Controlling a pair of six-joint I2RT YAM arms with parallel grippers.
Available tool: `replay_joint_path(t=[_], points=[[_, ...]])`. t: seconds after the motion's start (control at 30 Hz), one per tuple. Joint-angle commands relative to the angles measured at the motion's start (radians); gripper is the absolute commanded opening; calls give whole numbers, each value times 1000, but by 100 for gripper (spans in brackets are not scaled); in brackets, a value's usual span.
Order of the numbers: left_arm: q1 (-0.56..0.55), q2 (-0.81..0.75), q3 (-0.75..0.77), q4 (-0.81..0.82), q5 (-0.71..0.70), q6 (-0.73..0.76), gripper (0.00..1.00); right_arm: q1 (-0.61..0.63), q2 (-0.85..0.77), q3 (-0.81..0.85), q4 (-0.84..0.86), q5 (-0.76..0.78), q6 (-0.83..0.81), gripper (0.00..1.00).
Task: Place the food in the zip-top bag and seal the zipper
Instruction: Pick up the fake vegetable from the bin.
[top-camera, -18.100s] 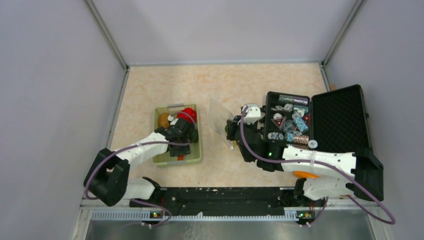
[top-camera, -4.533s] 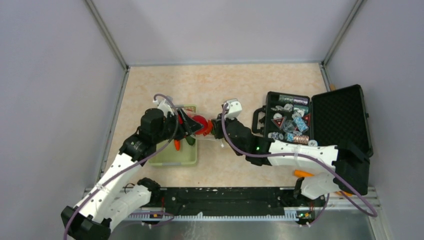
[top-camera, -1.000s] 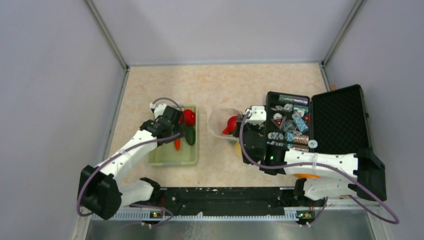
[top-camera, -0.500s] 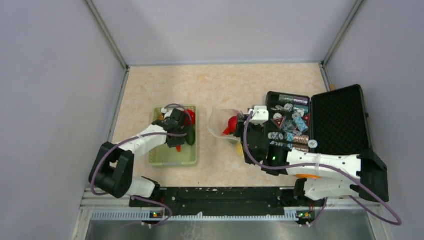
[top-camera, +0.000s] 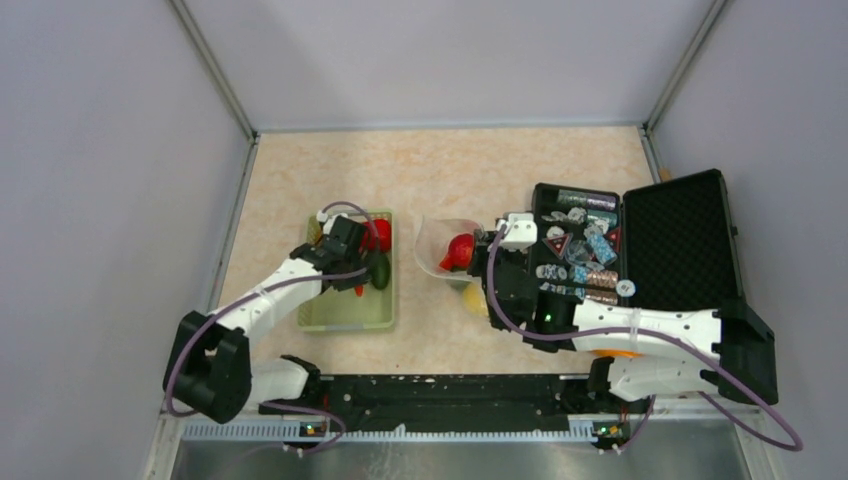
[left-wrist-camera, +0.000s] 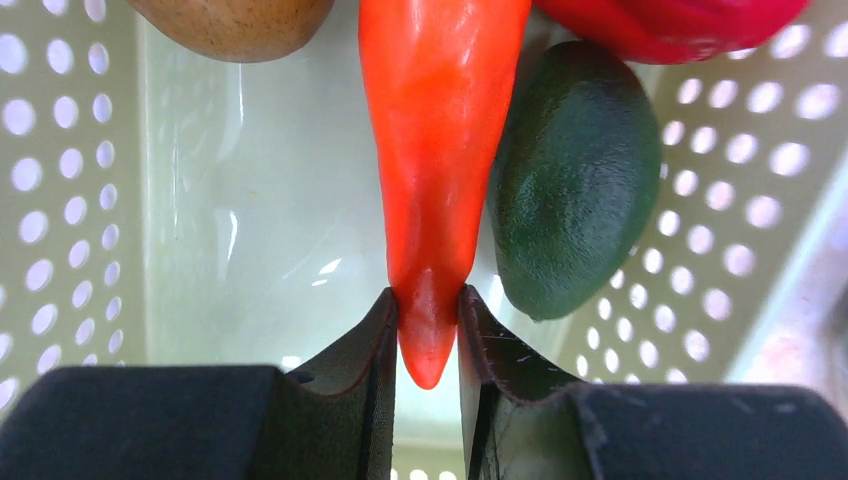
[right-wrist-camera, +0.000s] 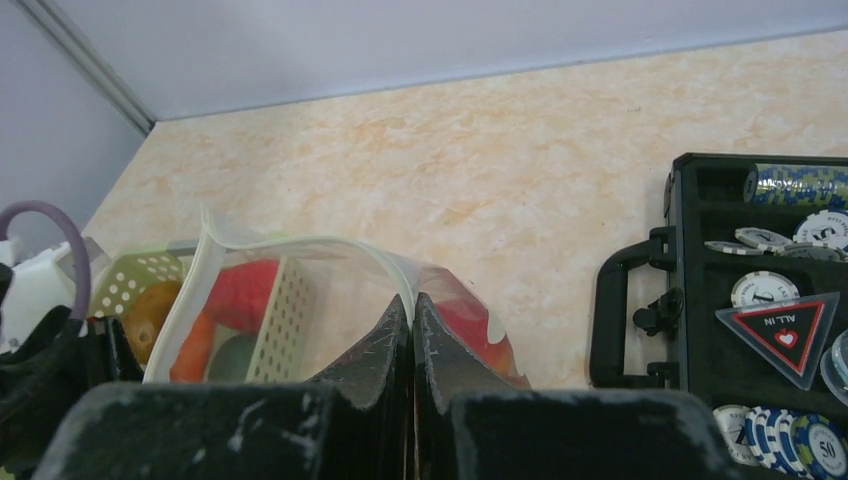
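My left gripper is down in the pale green basket, shut on the pointed tip of an orange carrot. A dark green piece lies right of the carrot, a brown piece and a red piece beyond it. In the top view the left gripper is over the basket's far half. My right gripper is shut on the rim of the zip-top bag, pinching the whitish zipper and holding the mouth open towards the basket. A red pepper lies inside the bag.
An open black case of poker chips and packets stands right of the bag, its handle close to my right gripper. A yellow piece lies under the right arm. Grey walls enclose the table.
My left gripper has gone from partly open down in the basket to shut on the carrot's tip. The right gripper keeps its hold on the bag rim, barely shifting.
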Motion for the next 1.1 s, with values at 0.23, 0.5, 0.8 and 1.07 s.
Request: replay_joint_path(t=[0.23, 0.5, 0.8, 1.07], points=[[4, -188, 30, -27, 27, 24, 0, 8, -14, -2, 70, -3, -5, 0], [4, -254, 33, -21, 59, 21, 0, -24, 25, 3, 80, -116, -11, 0], [4, -341, 92, -6, 206, 77, 0, -83, 63, 81, 40, -198, -197, 0], [4, -417, 113, 5, 230, 101, 0, -179, 1, 84, 12, -285, -76, 0]])
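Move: The carrot is already pinched near its narrow tip by the left fingers; the open mouth of the zip-top bag lies some 18 cm to that hand's right, about 2 cm ahead and 15 cm higher. Below in the bin, roughly 3 cm under the hand: the avocado 3 cm ahead and 4 cm right, the red pepper 10 cm ahead and 3 cm right, the potato 10 cm ahead and 8 cm left. From the right hand, the mouth is about 7 cm left, 1 cm back and 4 cm below. The carrot goes on up out of the bin in the left hand's unchanged pinch, about 13 cm, nearly straight at first, then also 3 cm right towards the bag mouth as the wrist tips up some 20 degrees and rolls right side up. The right hand, still shut on the bag's rim, waits, shifts 2 cm left and down, then swings back right and up while reaching 4 cm forward. ##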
